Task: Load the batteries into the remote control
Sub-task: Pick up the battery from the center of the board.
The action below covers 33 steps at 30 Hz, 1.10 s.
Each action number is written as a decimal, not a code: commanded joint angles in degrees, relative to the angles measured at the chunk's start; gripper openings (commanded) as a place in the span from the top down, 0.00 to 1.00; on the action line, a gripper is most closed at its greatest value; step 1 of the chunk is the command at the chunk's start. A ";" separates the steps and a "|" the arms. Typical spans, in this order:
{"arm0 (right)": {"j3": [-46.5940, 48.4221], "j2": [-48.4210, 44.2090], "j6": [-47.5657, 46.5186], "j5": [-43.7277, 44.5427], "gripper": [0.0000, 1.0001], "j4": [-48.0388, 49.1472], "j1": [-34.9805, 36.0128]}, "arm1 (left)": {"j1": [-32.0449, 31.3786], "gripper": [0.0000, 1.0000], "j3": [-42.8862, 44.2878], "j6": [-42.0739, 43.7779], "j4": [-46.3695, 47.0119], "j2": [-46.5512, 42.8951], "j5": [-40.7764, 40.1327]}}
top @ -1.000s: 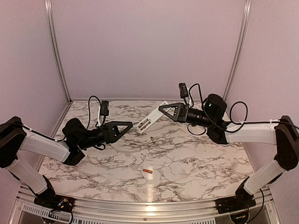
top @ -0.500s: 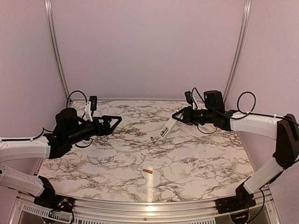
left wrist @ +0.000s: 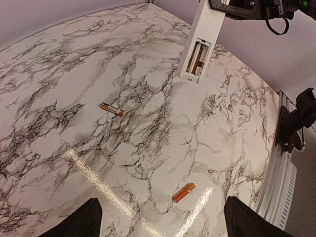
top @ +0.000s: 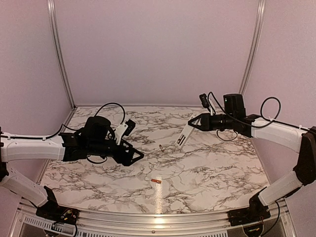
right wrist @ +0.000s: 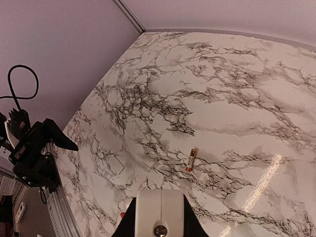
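The white remote control [top: 183, 136] hangs tilted over the table's back middle, its upper end pinched in my shut right gripper [top: 193, 123]. In the left wrist view the remote control [left wrist: 201, 42] shows an open compartment near its lower end. One battery [top: 161, 146] lies just left of the remote's low end. The other battery [top: 156, 181] lies nearer the front. My left gripper [top: 138, 157] is open, low over the table, left of both batteries. The front battery [left wrist: 184, 192] lies ahead of its spread fingers [left wrist: 88, 219]. From the right wrist I see the remote control [right wrist: 159, 210] and the near battery [right wrist: 190, 160].
A marble-patterned table [top: 217, 168] sits between pale walls, with metal rails [top: 148, 219] along the front edge. Bright glare streaks [left wrist: 94, 180] cross the tabletop near the front battery. Cables loop over both wrists.
My left gripper swung from the back left down toward the table's middle, jaws wider. The right gripper carried the remote rightward and lower, tilting it more steeply.
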 commanded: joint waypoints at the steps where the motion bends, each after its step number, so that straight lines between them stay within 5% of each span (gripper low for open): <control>1: -0.08 -1.45 -3.79 -2.44 1.00 -0.80 -0.48 | -4.23 0.15 4.75 7.66 -12.19 4.69 -2.54; 16: -3.90 -4.05 -2.37 -1.47 1.00 0.59 -4.81 | -4.09 0.23 27.30 -11.92 -15.21 26.51 -15.55; 26: -5.78 -5.10 -3.09 -2.63 1.00 0.62 -5.40 | -4.43 0.33 24.61 6.29 -24.12 25.19 -1.86; 33: -5.98 -4.27 -3.26 -3.28 1.00 1.47 -5.45 | -7.34 0.40 20.82 5.72 -25.49 23.85 -0.83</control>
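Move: The loose orange battery lies about 10 cm to the right of the empty left gripper, some 2 cm nearer the base and 17 cm below. The other loose battery is roughly 20 cm ahead of the left hand and 13 cm to its right, also on the table. The remote, held in the right gripper, is some 24 cm to the right and 9 cm farther out, near hand height. From the right hand the orange battery is about 16 cm left, 13 cm back and 21 cm down. The left hand sinks about 9 cm overall and shifts some 5 cm right towards the orange battery, first dropping, then swinging about 8 cm forward and to the right, then coming back about 6 cm as it goes on down. Its fingers tip some 25 degrees further towards the table and narrow by about a third, still open and clear of the battery, while the right hand keeps hold of the remote and eases about 3 cm to the right and slightly down. ##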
